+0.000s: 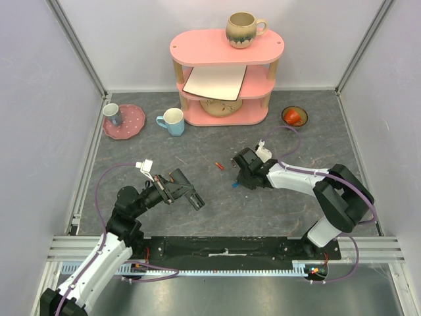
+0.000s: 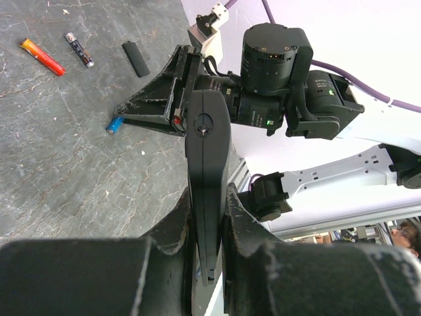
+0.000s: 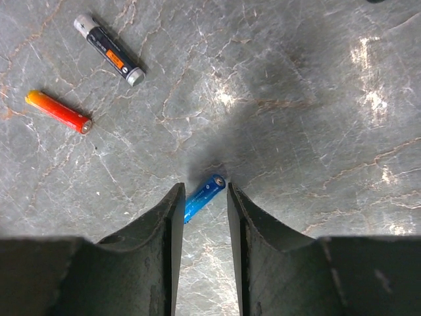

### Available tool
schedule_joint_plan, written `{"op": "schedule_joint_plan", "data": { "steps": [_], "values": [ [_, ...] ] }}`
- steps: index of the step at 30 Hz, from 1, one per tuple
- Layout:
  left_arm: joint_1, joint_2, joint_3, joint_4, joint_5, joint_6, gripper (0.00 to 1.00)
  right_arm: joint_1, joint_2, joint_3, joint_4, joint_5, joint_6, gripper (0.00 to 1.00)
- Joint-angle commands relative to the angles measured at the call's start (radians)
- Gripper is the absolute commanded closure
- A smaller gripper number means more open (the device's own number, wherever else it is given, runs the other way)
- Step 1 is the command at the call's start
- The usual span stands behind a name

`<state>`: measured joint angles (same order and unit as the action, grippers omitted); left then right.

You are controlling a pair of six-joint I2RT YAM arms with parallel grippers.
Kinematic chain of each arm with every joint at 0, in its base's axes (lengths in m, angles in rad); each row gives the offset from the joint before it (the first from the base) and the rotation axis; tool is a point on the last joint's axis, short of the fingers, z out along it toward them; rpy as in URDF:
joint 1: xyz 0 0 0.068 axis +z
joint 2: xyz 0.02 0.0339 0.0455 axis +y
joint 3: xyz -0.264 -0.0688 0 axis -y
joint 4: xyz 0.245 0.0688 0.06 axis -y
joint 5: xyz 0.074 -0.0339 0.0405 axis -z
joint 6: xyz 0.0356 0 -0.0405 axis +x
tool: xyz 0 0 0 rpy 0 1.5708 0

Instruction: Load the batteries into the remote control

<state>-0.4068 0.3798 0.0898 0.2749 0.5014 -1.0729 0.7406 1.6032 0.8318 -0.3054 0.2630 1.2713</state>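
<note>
My left gripper [image 1: 185, 192] is shut on the slim black remote control [image 2: 207, 158], held edge-on above the table; it also shows in the top view [image 1: 195, 201]. My right gripper [image 3: 202, 189] is open and low at the table, its jaws on either side of a blue battery [image 3: 204, 195], also seen in the top view [image 1: 235, 185] and the left wrist view [image 2: 114, 125]. A red-orange battery [image 3: 59, 112] and a dark battery [image 3: 110, 51] lie on the table beyond it. A small flat black piece [image 2: 135, 58] lies near them.
A pink shelf [image 1: 223, 66] stands at the back with a mug [image 1: 243, 29] on top and a white board inside. A blue mug [image 1: 173, 122], a pink plate [image 1: 131, 125] with a cup and a red bowl [image 1: 294, 116] sit in front of the back wall.
</note>
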Motion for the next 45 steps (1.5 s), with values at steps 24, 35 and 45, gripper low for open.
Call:
{"op": "schedule_joint_plan", "data": {
  "steps": [24,35,45],
  "values": [
    [0.005,0.005,-0.01,0.02,-0.006,-0.01,0.98,0.016,0.173,0.165,-0.172,0.05,-0.42,0.81],
    [0.003,0.021,-0.002,0.012,-0.006,-0.005,0.98,0.016,0.135,0.124,-0.149,0.059,-0.535,1.0],
    [0.002,0.18,0.057,0.092,-0.011,-0.012,0.98,0.065,-0.359,0.033,-0.009,0.059,-0.726,1.0]
  ]
}}
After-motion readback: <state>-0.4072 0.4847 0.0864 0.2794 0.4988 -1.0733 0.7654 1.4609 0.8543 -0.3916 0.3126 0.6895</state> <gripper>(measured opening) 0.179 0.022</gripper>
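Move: The blue battery lies on the table between the right hand's open fingertips, about 1 cm to the left of the hand point and 1 cm below it. From that hand the red battery is some 8 cm ahead and 9 cm left, the dark battery about 9 cm ahead and 3 cm left, and the black cover 9 cm ahead and 9 cm right. From the left hand, the blue battery is roughly 9 cm ahead, 18 cm right and 16 cm down. The right fingers shut on the blue battery while the hand, low at the table, edges about 2 cm forward and twists some 25 degrees counter-clockwise, then back and right some 3 cm, rising about as much at the end. Meanwhile the left hand keeps hold of the remote and sinks about 2 cm, tipping slightly down. ##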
